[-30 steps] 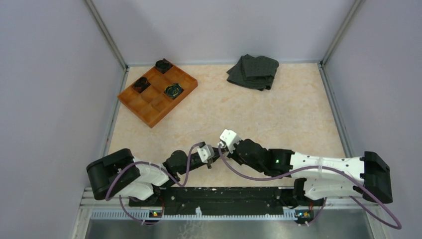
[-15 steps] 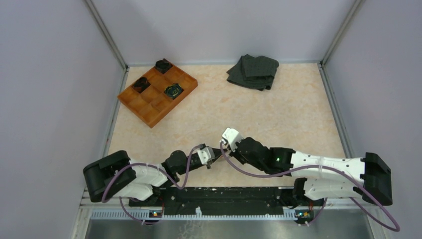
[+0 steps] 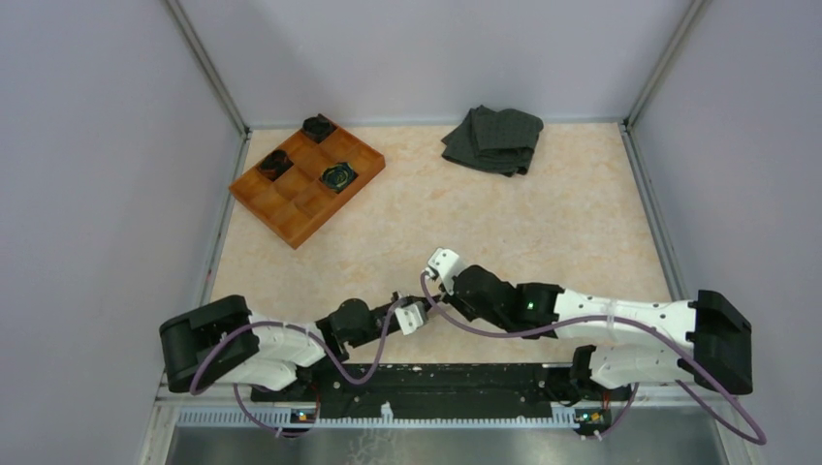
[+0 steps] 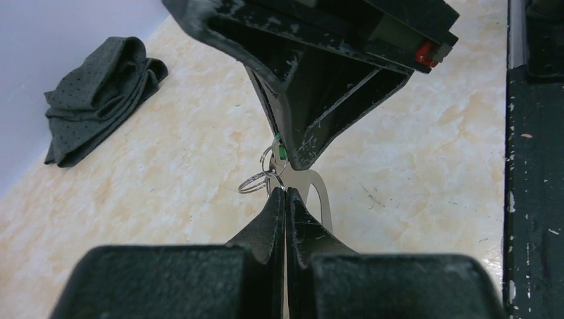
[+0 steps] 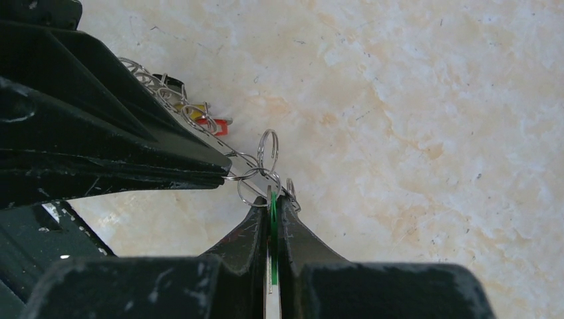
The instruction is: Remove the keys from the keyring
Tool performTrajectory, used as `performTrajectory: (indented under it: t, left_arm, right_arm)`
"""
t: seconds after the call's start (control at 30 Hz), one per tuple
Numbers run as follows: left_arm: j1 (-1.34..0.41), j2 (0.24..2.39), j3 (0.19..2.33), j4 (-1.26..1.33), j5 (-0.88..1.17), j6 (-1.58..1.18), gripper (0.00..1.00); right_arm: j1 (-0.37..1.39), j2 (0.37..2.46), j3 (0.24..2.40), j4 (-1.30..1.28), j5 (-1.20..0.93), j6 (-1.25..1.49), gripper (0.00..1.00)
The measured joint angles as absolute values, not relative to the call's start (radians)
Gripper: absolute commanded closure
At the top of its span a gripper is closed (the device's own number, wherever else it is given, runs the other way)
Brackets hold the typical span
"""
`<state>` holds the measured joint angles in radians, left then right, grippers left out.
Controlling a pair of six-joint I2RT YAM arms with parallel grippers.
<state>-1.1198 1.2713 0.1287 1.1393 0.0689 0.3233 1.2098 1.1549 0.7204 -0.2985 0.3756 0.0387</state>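
Observation:
Low over the table near its front edge, my two grippers meet tip to tip. The left gripper is shut on the thin wire keyring, whose linked loops sit between the two tips. A flat grey key hangs just beside the left fingers. The right gripper is shut on a key with a green mark, which stays on the ring. Another key with a reddish mark lies along the left gripper's side. In the top view the left gripper and right gripper hide the keys.
An orange compartment tray with black round objects stands at the back left. A dark folded cloth lies at the back middle. The black base rail runs close in front of the grippers, and side walls enclose the table.
The left gripper has shifted a little toward the near edge, and the right arm has followed slightly. Both grippers stayed shut on the key bunch.

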Motion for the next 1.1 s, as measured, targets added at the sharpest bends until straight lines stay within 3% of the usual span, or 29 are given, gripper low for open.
performTrajectory:
  t: [0.53, 0.6, 0.67, 1.1]
  left_arm:
    - [-1.299, 1.325, 0.163, 1.076, -0.196, 0.627, 1.0]
    - [-1.305, 1.327, 0.164, 1.078, -0.21, 0.627, 0.84]
    - [-1.309, 1.327, 0.164, 1.08, -0.224, 0.614, 0.76]
    - [-1.291, 1.327, 0.163, 1.169, -0.252, 0.405, 0.75]
  right_arm:
    - [1.169, 1.19, 0.762, -0.355, 0.292, 0.116, 1.0]
    - [1.168, 1.19, 0.763, -0.355, 0.288, 0.116, 1.0]
    - [1.166, 1.19, 0.763, -0.348, 0.282, 0.115, 1.0]
    - [1.157, 1.137, 0.761, -0.3, 0.2, 0.045, 1.0]
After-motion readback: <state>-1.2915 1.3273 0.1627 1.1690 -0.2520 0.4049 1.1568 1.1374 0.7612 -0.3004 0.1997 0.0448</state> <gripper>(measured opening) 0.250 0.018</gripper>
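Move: The left fingertips, still shut, pinch a split ring beside the green key held in the right fingers; that key lies about 2 cm to the left hand's right and 1 cm ahead, level with it. The metal plate hangs some 5 cm below the left fingertips and about 1 cm ahead. A red key is about 4 cm to their left, 2 cm ahead and 3 cm lower. From the right hand, the pinched ring is about 2 cm left and 1 cm back, level. Still pinching the ring, the left hand sinks just over 1 cm and rolls some 20 degrees about its fingers, then parts them about a quarter to let go and comes back up, its wrist mostly unrolling. The right hand keeps its grip on the green key, dips slightly, then rises about 2 cm and shifts 1.5 cm left, in against the left fingertips. ##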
